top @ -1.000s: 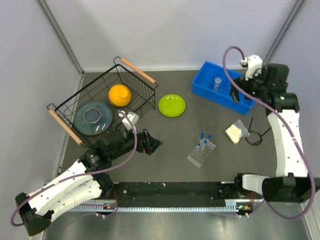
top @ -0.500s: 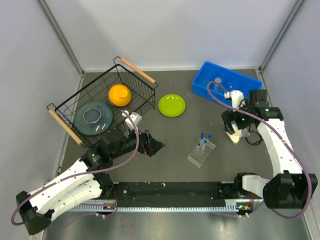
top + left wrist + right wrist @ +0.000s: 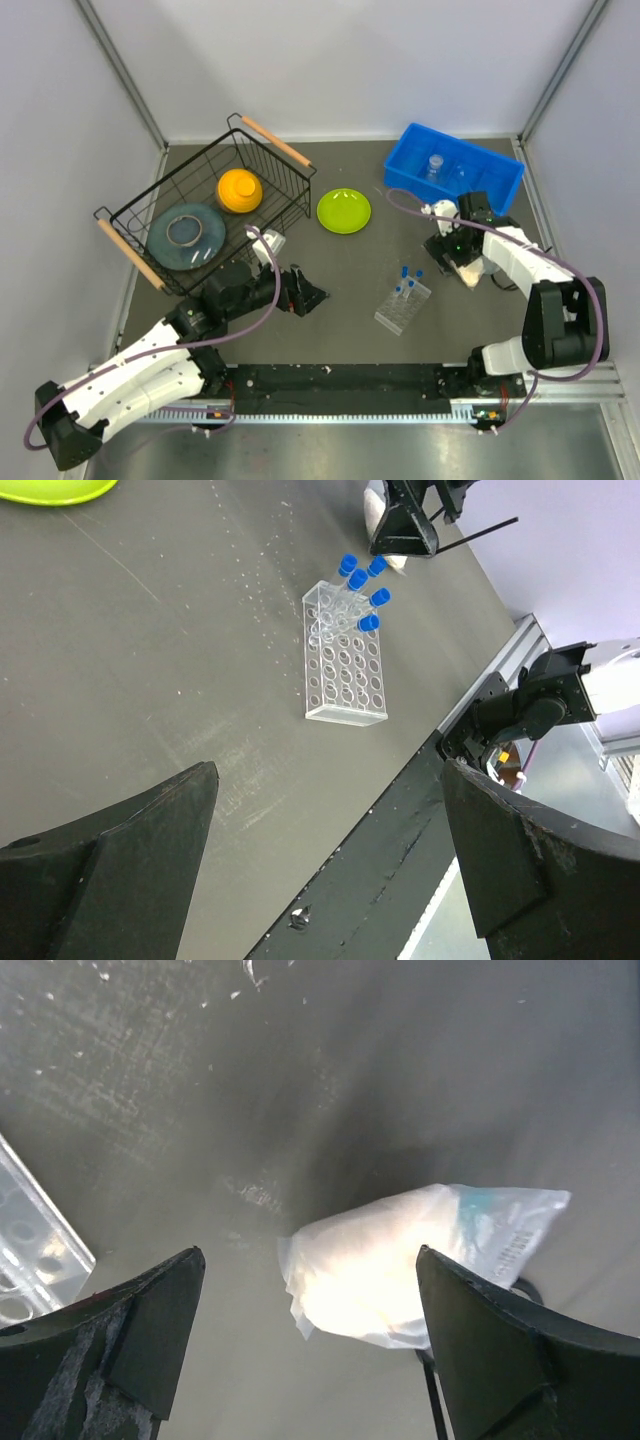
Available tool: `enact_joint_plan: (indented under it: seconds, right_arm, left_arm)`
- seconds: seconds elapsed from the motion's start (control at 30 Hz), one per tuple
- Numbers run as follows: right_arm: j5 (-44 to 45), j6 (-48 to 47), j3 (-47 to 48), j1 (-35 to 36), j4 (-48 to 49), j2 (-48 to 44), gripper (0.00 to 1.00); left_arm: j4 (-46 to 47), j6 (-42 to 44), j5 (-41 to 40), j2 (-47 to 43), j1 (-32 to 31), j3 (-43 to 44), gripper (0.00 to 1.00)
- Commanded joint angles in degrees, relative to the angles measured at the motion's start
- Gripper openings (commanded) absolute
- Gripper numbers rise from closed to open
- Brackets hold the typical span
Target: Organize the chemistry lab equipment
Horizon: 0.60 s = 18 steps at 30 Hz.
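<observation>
A white-filled clear packet (image 3: 400, 1270) lies flat on the dark table, and my right gripper (image 3: 310, 1255) hangs just above it, open, its fingers either side of the packet's left end without touching. From above, that gripper (image 3: 455, 258) covers part of the packet (image 3: 472, 272). A thin black loop (image 3: 508, 276) lies just right of the packet. The clear grid rack (image 3: 403, 305) holds several blue-capped tubes (image 3: 360, 580) at its far end. A tiny clear cup (image 3: 435, 163) stands in the blue bin (image 3: 480, 160). My left gripper (image 3: 305, 293) is open and empty, left of the rack (image 3: 345, 665).
A lime-green plate (image 3: 344, 211) sits mid-table. The black wire basket (image 3: 268, 158) at the left holds an orange dome (image 3: 240, 190) and a teal dish (image 3: 188, 233). One corner of the rack (image 3: 30, 1250) lies near my right gripper's left finger.
My right arm has swung from the blue bin down and left to hover over the packet, its jaws narrowing slightly. The left arm has hardly moved.
</observation>
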Motion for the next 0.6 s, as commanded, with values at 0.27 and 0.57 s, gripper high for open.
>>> enact_joint_plan:
  seconds: [0.27,0.57]
  right_arm:
    - [9.8,-1.8,-4.6,2.3,10.7,4.1,0.33]
    - [4.5,-4.5,-3.4,2.2,5.6,-7.7,0.00]
  left_arm:
    - [3.6,0.1,0.1,1.5,0.1,-0.6,0.99]
    - [3.4,2.1,0.9,1.6,0.1,0.4,0.99]
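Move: The bag of white powder lies just below the right hand's open fingers, its middle about 3 cm ahead, 3 cm to the right and 5 cm down. Counted from that hand, the tube rack is some 16 cm left and 9 cm back, the blue bin's middle roughly 29 cm ahead and 2 cm left, and the black wire loop about level, 13 cm to the right. From the left hand the bag is about 5 cm ahead, 41 cm right and 19 cm below. Down onto the near-left end of the powder bag goes the right hand, sinking about 3.5 cm and edging 1.5 cm to its right, while the wide-open fingers close fully and pinch the plastic there. With the fingers still sinking as they begin to shut, it then turns back up, rising some 2 cm with the bag's end in its grip. ##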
